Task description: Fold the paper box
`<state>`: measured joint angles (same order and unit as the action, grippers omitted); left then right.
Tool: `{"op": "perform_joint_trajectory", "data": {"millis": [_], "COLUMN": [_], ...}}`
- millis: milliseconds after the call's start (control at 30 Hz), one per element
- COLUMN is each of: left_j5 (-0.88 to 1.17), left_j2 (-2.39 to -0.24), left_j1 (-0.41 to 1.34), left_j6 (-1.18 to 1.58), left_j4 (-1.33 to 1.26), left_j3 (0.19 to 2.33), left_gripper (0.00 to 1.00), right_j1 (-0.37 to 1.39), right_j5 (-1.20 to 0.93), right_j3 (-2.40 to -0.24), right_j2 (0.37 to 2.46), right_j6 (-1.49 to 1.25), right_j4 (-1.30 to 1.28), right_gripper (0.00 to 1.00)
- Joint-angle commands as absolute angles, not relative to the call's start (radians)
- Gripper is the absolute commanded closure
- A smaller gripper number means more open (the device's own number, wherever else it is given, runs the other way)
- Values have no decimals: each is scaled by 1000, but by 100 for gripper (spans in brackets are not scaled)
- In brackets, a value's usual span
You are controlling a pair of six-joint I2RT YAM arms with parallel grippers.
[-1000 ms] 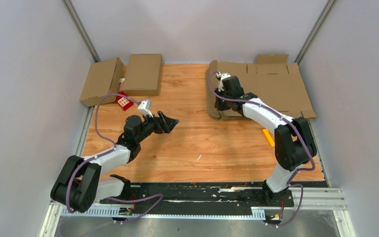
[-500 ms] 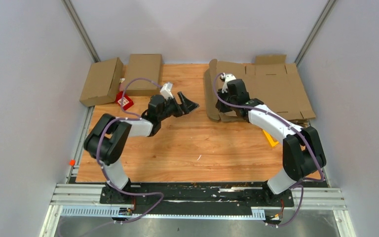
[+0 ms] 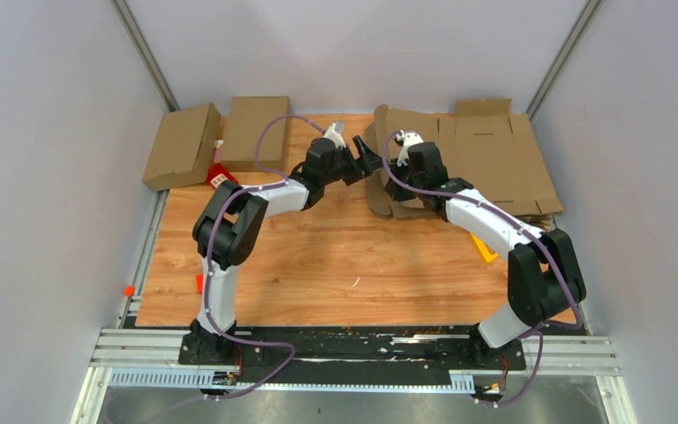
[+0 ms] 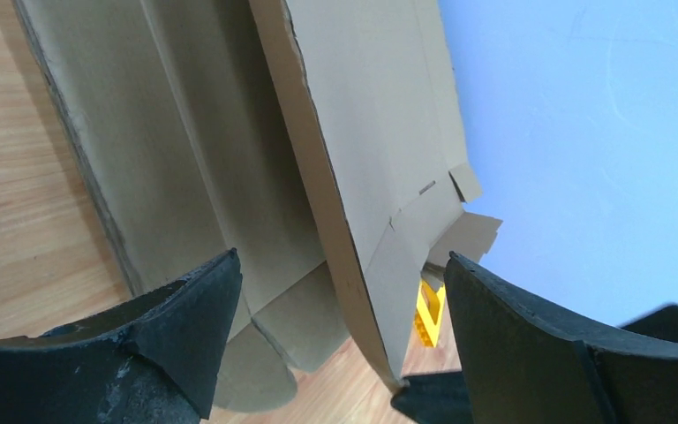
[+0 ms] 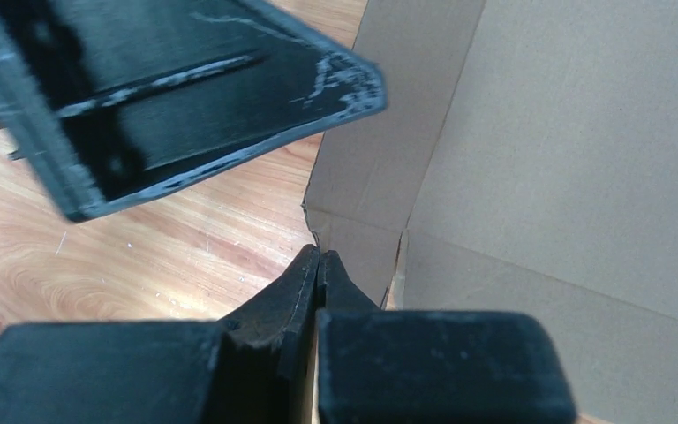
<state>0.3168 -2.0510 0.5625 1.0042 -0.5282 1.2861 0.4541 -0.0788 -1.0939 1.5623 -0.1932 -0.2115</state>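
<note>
The paper box [image 3: 494,159] is a flat brown cardboard sheet at the back right, with its left panel [image 3: 380,150] raised on edge. My right gripper [image 3: 403,164] is shut, its tips [image 5: 318,256] pinching the lower corner of that raised panel [image 5: 380,132]. From the left, my left gripper [image 3: 372,162] reaches in and stands open. In the left wrist view the panel's edge [image 4: 318,177] runs between its wide-apart jaws [image 4: 340,261] without touching either. One left finger [image 5: 185,106] looms across the right wrist view.
Two folded cardboard boxes [image 3: 181,144] [image 3: 254,132] lie at the back left, with a small red item [image 3: 222,179] beside them. A yellow piece [image 3: 484,250] lies on the wooden table [image 3: 344,256] by the right arm, also showing as yellow piece [image 4: 428,311]. Walls close in on three sides.
My left arm has swung from the table's left-centre up and right to the raised panel, staying open. The right gripper has kept its hold, shifting slightly.
</note>
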Motion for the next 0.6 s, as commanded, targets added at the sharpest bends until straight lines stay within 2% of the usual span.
{"op": "perform_joint_trajectory", "data": {"millis": [0,33,100,133,200,233,267,300,367,567], "left_j5": [287,295,333,350,368,374,381,388,404,436], "left_j2": [-2112,-2135,-2177,-2193,-2208,-2209,-2208,-2204,-2196,-2180], "left_j1": [583,586,591,593,598,602,604,609,614,627], "left_j6": [990,997,1017,1026,1037,1036,1033,1030,1037,1146], "left_j4": [-364,-357,-376,-401,-452,-470,-488,-503,-544,-639], "left_j3": [1394,1413,1447,1459,1477,1486,1495,1505,1523,1621], "left_gripper": [11,17,40,54,81,91,99,100,100,100], "right_j1": [465,464,464,464,465,464,464,465,464,465], "right_j5": [-139,-138,-138,-135,-108,-79,-47,-14,72,293], "right_j3": [-1086,-1083,-1075,-1071,-1048,-1029,-1006,-982,-929,-760], "right_j2": [1526,1521,1508,1498,1468,1442,1411,1372,1271,1004], "right_j6": [-214,-215,-214,-216,-225,-233,-241,-246,-257,-294], "right_j4": [-145,-143,-138,-136,-125,-114,-100,-86,-56,26], "right_gripper": [100,100,96,86,55,42,33,28,24,25]}}
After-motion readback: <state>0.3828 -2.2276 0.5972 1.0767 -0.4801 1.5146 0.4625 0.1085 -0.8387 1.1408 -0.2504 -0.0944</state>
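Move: For the left hand, the raised left edge of the paper box's top panel is about 4 cm to the right, 2 cm ahead and 4 cm lower. Its near corner, held in the right fingers, is some 4 cm right of the left hand, 4 cm back and 3 cm down. The lower cardboard strip lies about 11 cm straight below the left hand. The right hand has that grip edge some 5 cm ahead, roughly level in height and sideways. The left fingers close on the raised edge from above and below and pinch it as that hand dips about 5 cm and eases right, then lifts some 4 cm and goes farther right with it. The right fingers open off the near corner, and the hand withdraws upward, right and back, about 7 cm up, tilting its fingertips upward. ##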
